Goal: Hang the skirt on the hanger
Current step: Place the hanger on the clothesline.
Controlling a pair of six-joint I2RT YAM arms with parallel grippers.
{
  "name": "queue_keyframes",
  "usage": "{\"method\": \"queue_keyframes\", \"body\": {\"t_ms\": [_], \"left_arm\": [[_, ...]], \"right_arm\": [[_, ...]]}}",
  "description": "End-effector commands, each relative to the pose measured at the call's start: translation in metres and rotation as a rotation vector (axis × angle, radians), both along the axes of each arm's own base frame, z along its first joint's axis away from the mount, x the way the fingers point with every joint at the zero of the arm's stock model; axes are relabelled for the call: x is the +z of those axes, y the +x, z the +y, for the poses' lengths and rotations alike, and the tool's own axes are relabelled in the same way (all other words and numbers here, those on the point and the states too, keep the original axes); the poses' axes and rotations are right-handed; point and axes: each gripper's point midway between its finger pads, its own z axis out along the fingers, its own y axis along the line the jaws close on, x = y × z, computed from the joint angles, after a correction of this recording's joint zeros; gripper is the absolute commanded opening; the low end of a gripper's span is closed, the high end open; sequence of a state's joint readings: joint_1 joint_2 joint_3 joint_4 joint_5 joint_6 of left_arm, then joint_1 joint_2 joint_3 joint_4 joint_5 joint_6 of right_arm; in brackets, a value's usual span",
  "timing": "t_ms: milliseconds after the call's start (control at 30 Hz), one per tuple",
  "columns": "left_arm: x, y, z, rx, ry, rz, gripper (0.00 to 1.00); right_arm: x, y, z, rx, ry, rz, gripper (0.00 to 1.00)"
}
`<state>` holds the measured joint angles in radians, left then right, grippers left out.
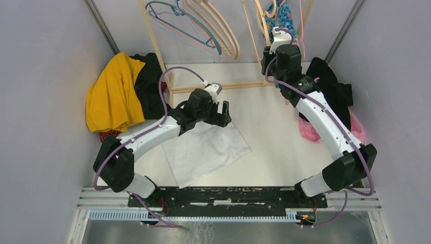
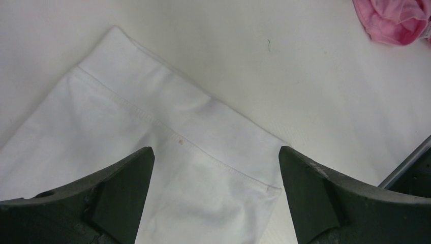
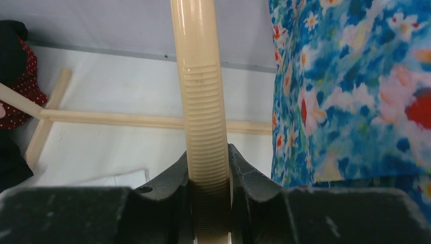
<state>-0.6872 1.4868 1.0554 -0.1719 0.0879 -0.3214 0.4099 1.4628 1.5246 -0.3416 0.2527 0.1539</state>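
The white skirt lies flat on the table, its stitched waistband toward the table's middle. My left gripper hovers just over that waistband edge, open wide, with nothing between its fingers. In the left wrist view the skirt fills the gap between the jaws. At the back of the table my right gripper is raised to the clothes rack. It is shut on the ribbed cream arm of a hanger, which stands upright between its jaws.
A wooden rack with several other hangers stands at the back. A floral garment hangs right beside the held hanger. Yellow and black clothes lie back left. Black and pink clothes lie at the right.
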Motion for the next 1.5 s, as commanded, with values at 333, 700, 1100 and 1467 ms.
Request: {"method": "queue_keyframes", "body": {"t_ms": [333, 700, 1100, 1467], "left_arm": [[0.015, -0.002, -0.002, 0.005, -0.003, -0.004, 0.99], [0.012, 0.003, -0.006, 0.005, 0.025, 0.005, 0.99], [0.014, 0.004, -0.018, -0.005, 0.034, 0.006, 1.0], [0.018, -0.003, -0.019, -0.002, 0.032, -0.004, 1.0]], "right_arm": [[0.081, 0.074, 0.014, 0.036, 0.188, -0.294, 0.01], [0.084, 0.106, 0.0, 0.064, 0.285, -0.302, 0.01], [0.073, 0.127, 0.01, 0.2, 0.33, -0.217, 0.01], [0.038, 0.11, 0.021, 0.27, 0.328, -0.069, 0.28]]}}
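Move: The right hand already grips the wooden hanger; the clothesline spot lies about 11 cm ahead, 1 cm left and some 20 cm above. The hanging floral skirt is roughly 8 cm ahead and 8 cm to its right, near hand height; the other wooden hangers hang about 9 cm ahead, 14 cm left and 10 cm higher. From the left hand, that clothesline spot is some 22 cm ahead, 13 cm right and 38 cm up. The right hand carries the gripped hanger about 13 cm forward towards the clothesline, rising slightly, then dipping, wrist rolling. ##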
